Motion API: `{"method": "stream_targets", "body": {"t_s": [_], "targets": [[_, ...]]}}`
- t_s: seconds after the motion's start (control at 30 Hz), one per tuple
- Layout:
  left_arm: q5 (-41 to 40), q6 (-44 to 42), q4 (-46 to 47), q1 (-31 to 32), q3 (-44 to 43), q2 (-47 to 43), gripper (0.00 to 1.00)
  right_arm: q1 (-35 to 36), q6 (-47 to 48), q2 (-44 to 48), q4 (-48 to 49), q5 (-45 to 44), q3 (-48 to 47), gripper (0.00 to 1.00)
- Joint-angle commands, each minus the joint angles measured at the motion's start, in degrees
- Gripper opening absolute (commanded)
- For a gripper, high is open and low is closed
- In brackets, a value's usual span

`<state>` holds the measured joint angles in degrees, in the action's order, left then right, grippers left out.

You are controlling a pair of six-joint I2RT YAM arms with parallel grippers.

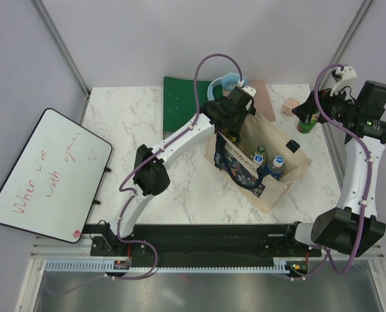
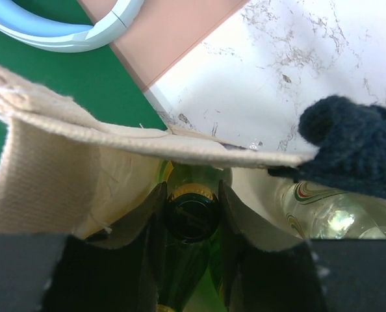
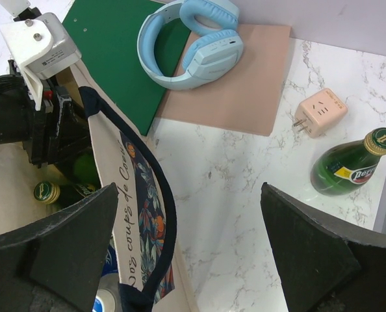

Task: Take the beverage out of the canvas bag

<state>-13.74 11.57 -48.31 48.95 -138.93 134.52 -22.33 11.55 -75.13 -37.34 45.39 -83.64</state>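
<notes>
The beige canvas bag (image 1: 281, 182) stands mid-table with its blue print facing the near left. My left gripper (image 1: 235, 112) reaches into its far end and is shut on the neck of a green glass bottle (image 2: 192, 213), one finger on each side of the gold-rimmed cap. Other bottles stand in the bag (image 1: 260, 153), two of them blue-capped (image 1: 277, 162). A second green bottle (image 1: 307, 123) stands on the table to the right of the bag. My right gripper (image 1: 320, 107) hovers beside it, open and empty (image 3: 190, 214).
Blue headphones (image 3: 193, 42) lie on a pink mat (image 3: 245, 84) beside a green board (image 1: 183, 104) at the back. A pink plug adapter (image 3: 320, 112) lies near the outside bottle (image 3: 349, 168). A whiteboard (image 1: 47, 172) hangs off the left edge. The bag's dark handle (image 2: 355, 146) droops over its rim.
</notes>
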Motion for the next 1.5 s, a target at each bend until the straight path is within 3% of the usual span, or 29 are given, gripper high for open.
{"method": "stream_targets", "body": {"t_s": [0.0, 0.43, 0.87, 1.27, 1.47], "targets": [[-0.5, -3.7, 2.3, -0.1, -4.0, -2.4, 0.02, 0.0, -0.5, 1.4, 0.7, 2.1, -1.0, 0.98], [2.2, -8.3, 8.1, 0.4, -4.0, -17.5, 0.02, 0.1, -1.4, 1.1, 0.7, 5.6, -2.3, 0.98], [-2.5, -11.2, 11.9, -0.6, -4.2, -29.3, 0.02, 2.6, 0.0, 1.0, -0.8, 7.5, -2.7, 0.98], [-2.2, -9.2, 12.5, -11.1, 0.2, -35.4, 0.02, 14.8, 3.5, -1.4, -2.7, 6.4, -7.2, 0.98], [-1.9, -6.7, 17.6, -20.4, 15.9, -42.3, 0.02, 19.4, 4.6, -1.6, -2.9, 4.5, -6.4, 0.98]]}}
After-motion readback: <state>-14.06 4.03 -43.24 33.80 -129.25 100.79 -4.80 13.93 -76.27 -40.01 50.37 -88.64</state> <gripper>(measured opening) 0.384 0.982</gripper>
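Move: One beverage bottle is already pinched by the neck, standing in the bag's far-left corner. The green board, clear of the bag, lies about 11 cm ahead, 16 cm left and 19 cm below the left hand. The headphones are straight ahead, some 16 cm out and 16 cm down. From the right hand, the Chang bottle in the bag is about 12 cm back, 14 cm left and 23 cm down; the removed green bottle stands level with it, 8 cm right, 22 cm down. The bottle, its neck kept between the left fingers, is drawn up out of the bag by some 25 cm, easing back a little as the wrist tips the fingers up about 25 degrees; then the hand swings it left, and forward again, over towards the green board. Meanwhile the open, empty right hand slides about 12 cm left towards the bag, turning counter-clockwise. ##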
